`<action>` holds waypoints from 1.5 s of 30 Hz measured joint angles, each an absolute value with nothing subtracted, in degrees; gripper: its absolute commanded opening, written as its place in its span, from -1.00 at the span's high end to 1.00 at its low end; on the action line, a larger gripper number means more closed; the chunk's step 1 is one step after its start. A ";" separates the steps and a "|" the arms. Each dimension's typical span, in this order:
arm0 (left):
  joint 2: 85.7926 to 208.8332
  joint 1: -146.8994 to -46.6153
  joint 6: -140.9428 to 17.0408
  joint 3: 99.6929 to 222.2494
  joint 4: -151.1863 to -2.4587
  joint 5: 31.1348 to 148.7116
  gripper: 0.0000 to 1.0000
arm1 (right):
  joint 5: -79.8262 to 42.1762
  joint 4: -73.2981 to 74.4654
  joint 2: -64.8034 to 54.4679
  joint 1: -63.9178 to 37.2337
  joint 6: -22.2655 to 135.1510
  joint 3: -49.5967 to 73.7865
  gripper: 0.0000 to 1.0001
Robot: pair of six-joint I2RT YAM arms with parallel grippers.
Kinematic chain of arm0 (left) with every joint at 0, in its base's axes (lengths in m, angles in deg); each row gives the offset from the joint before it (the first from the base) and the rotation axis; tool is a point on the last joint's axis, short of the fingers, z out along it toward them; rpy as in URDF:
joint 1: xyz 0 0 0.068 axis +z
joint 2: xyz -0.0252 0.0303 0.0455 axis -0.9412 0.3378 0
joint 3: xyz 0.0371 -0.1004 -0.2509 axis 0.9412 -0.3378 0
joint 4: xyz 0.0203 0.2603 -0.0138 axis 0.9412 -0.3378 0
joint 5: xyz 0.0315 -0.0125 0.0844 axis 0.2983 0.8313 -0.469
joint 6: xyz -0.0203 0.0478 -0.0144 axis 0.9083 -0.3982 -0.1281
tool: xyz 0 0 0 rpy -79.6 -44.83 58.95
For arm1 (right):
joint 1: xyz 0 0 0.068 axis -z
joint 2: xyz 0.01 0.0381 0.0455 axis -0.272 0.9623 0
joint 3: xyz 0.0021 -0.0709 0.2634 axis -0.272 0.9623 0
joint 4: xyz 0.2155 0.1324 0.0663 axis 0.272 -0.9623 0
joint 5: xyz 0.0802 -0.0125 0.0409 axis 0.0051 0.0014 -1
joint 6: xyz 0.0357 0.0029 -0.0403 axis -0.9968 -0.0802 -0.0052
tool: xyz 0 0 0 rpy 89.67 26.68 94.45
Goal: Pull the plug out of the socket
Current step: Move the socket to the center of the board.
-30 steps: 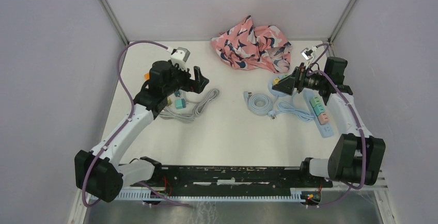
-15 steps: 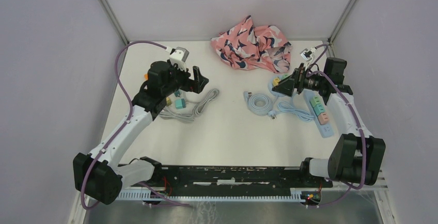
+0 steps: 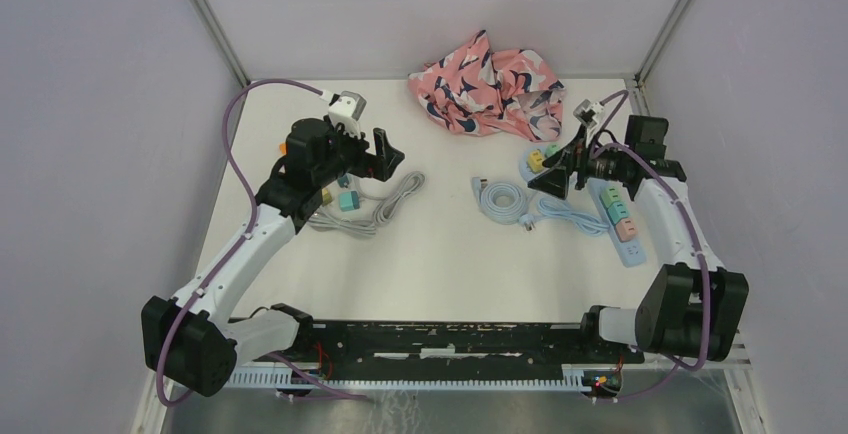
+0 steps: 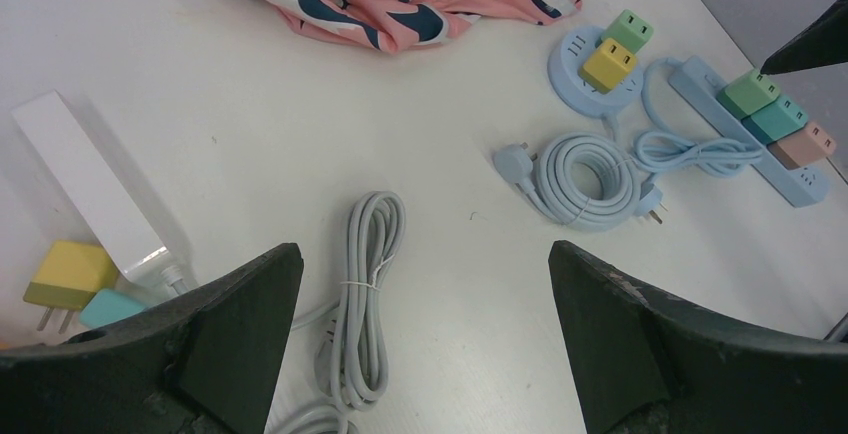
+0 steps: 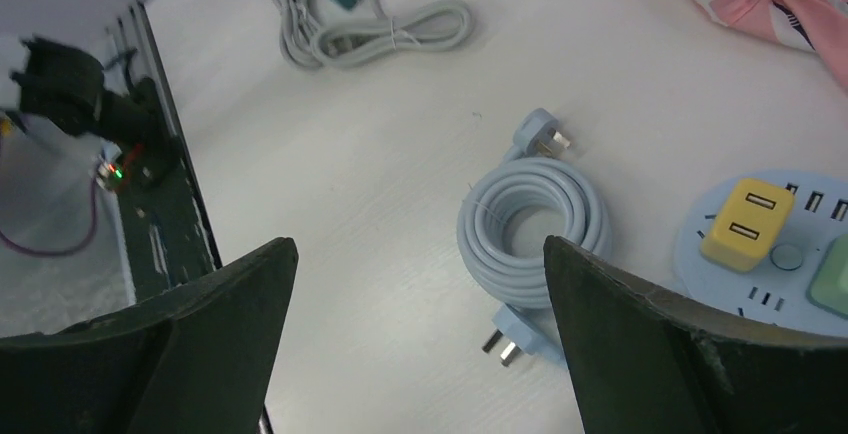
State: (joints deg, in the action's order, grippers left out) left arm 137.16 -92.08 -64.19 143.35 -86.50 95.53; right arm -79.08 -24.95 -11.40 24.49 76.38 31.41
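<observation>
A round blue socket (image 4: 580, 94) carries a yellow plug (image 4: 609, 62) and a green plug (image 4: 630, 30). To its right, a long blue power strip (image 4: 700, 84) holds green, teal and pink plugs (image 4: 780, 114). My right gripper (image 3: 553, 172) hovers open well above the table, near the round socket (image 3: 527, 169). In the right wrist view the yellow plug (image 5: 745, 224) lies beyond the right finger, with nothing held between the jaws (image 5: 420, 242). My left gripper (image 3: 390, 157) stands open over the table's left half, above a grey cable bundle (image 4: 365, 284). Its jaws (image 4: 422, 249) are empty.
A coiled blue cable (image 3: 505, 199) with loose plug ends lies left of the round socket. A pink patterned cloth (image 3: 488, 84) sits at the back. A white power strip (image 4: 90, 189) with loose yellow (image 4: 65, 272) and teal plugs lies at the left.
My right gripper has turned a little, near the round socket. The left arm has barely moved. Both grippers stay open.
</observation>
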 measured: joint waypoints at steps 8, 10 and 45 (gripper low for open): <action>137.07 -92.08 -64.17 143.35 -86.50 95.81 -0.99 | -68.35 -39.44 -10.68 15.71 105.19 26.10 -1.00; 136.99 -92.08 -64.19 143.35 -86.50 95.81 -0.99 | -66.56 -41.89 -10.09 12.25 113.67 26.02 -1.00; 135.06 -91.69 -64.17 143.35 -86.50 95.79 -0.99 | -37.53 -26.63 15.99 2.38 93.72 21.45 -0.07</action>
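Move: The coiled light-blue cable lies about 4 cm ahead of the right hand, 6 cm to its left and 20 cm below. On the same table, the round blue socket is some 12 cm ahead and 2 cm right; the loose plug by the coil's near right edge is directly below the hand, 1 cm left; the bundled blue cable is 2 cm ahead, 8 cm right. From the left hand, the coil is about 23 cm right, 1 cm ahead and 24 cm below. The coiled blue cable is what the right hand drops onto, some 17 cm down: first down with a small swing left and back, then about 6 cm forward at near level height, then down again. The wrist rolls about 40 degrees, bringing the fingers steeply down, and the fingers close by about a third, ending astride the coil's far side, with one tip over its hole. Contact can't be made out. ##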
